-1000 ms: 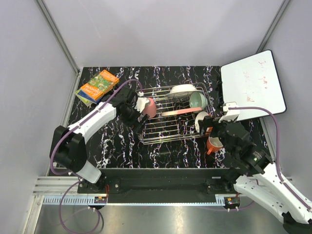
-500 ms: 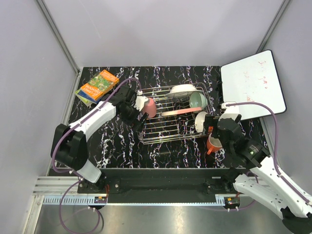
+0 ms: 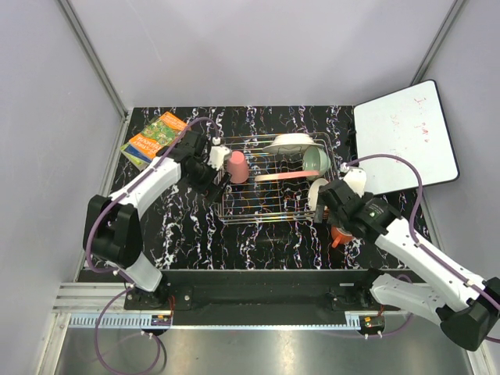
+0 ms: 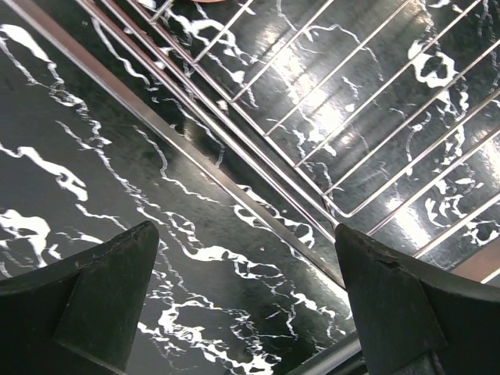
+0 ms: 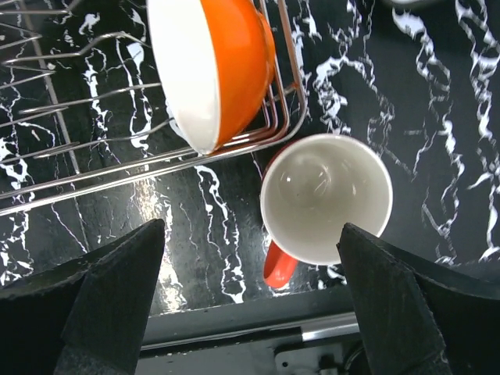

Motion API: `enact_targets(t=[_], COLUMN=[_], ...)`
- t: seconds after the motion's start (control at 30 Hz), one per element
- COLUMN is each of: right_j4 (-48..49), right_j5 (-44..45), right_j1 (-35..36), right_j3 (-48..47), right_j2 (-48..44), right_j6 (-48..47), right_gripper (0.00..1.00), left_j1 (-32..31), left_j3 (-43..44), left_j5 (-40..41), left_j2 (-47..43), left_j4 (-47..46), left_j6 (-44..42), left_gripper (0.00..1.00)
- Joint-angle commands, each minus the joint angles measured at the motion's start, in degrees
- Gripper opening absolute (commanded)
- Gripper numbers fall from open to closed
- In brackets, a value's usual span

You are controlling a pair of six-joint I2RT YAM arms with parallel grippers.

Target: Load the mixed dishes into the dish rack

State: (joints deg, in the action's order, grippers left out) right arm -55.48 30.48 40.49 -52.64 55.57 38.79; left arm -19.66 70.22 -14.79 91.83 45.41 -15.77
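The wire dish rack [image 3: 266, 205] holds a pink tumbler [image 3: 237, 166] on its side at the left end, a pink-cream plate [image 3: 281, 176], a cream-white dish [image 3: 293, 143] and a pale green bowl [image 3: 317, 160]. A bowl [image 5: 211, 66], white inside and orange outside, leans on edge in the rack's near right corner. The orange handled mug [image 5: 324, 199] stands upright on the table just outside that corner. My right gripper [image 5: 250, 234] hangs open above the mug and its handle. My left gripper [image 4: 246, 230] is open over the table beside the rack's [image 4: 312, 141] left edge, holding nothing.
An orange-green book [image 3: 156, 138] lies at the back left. A white board [image 3: 405, 137] leans at the back right. Grey walls close in the black marbled table [image 3: 187, 226] on three sides. The table's near edge runs right below the mug.
My left gripper has moved only slightly toward the far left, still beside the tumbler. My right wrist has swung left and now sits more directly over the mug. Both grippers stayed open.
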Motion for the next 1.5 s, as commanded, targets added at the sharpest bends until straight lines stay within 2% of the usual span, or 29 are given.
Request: enact_targets(t=[0.0,0.2,0.3,0.57,0.67,0.73,0.8,0.83,0.9,1.03,1.13,1.23,1.33,1.47], right_j4=[-1.91,1.42,5.02,8.11,8.20,8.64,9.08,8.99,8.81,8.29,8.37,9.16,12.93,20.58], right_j5=[-0.95,-1.38,-4.63,-4.82,-4.38,-4.11,-3.94,-3.94,-4.28,-4.90,-6.04,-9.46,-14.73,-26.22], right_j1=[0.03,0.03,0.46,1.87,1.87,1.87,1.79,1.87,1.87,1.87,1.87,1.96,2.14,2.22], right_j3=[0.52,5.35,8.51,12.30,12.74,13.18,13.44,13.62,13.79,13.62,13.62,12.57,11.34,9.14], right_j2=[0.59,-0.02,1.11,2.44,2.35,2.09,1.74,1.56,1.73,1.91,1.65,1.38,-0.81,-6.43], right_j6=[7.35,12.71,12.81,12.37,12.63,12.63,12.72,12.98,13.33,13.51,12.90,10.88,7.11,0.61], right_gripper=[1.00,1.00,1.00,0.98,0.85,0.70,0.52,0.30,0.12,0.10,0.00,0.00,0.00,0.00], left_j1=[1.90,2.26,2.26,2.26,2.26,2.26,2.26,2.26,2.26,2.34,2.26,2.35,2.35,2.96], left_j3=[4.05,6.59,7.83,9.06,8.89,8.89,8.89,8.97,8.89,8.62,8.45,8.53,9.23,11.60], left_j5=[2.14,0.20,-0.07,-0.24,-0.59,-0.68,-0.68,-0.77,-0.60,-0.33,-0.59,-0.59,-0.59,-2.00], left_j2=[0.63,-0.95,-1.74,-3.06,-3.33,-3.59,-3.85,-3.85,-4.20,-4.82,-5.08,-5.43,-5.96,-7.54], left_j4=[-0.85,0.21,0.82,1.79,1.88,1.79,1.88,1.88,1.88,1.88,1.96,2.14,2.14,3.19], left_j6=[-2.07,-1.11,-1.10,-0.40,-0.23,-0.14,-0.14,-0.05,-0.14,-0.40,-0.58,-0.66,-0.66,0.21], left_gripper=[0.99,0.99,0.99,0.99,0.99,0.99,0.99,0.99,0.99,0.99,0.99,0.99,0.99,0.99])
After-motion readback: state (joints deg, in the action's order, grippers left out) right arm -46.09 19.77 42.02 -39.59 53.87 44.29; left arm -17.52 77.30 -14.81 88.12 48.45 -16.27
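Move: The orange mug stands upright about 3 cm to the right of the open right hand, level with it fore and aft and some 11 cm below, with its handle pointing back-left. The rack's near right corner is roughly 5 cm ahead of that hand, 10 cm down; the orange bowl inside it is about 11 cm ahead and 5 cm left, 9 cm down. From the left hand, the mug lies some 41 cm right, 13 cm back and 5 cm lower. The orange mug's left wall, beside the handle, gets pinched at the rim: the right hand sinks nearly 8 cm, easing a little back and left while its fingers tip steeper, then shuts and keeps hold, edging left at the end. The left hand, empty and open, goes forward briefly and rises some 5 cm from the rack's left rail. ##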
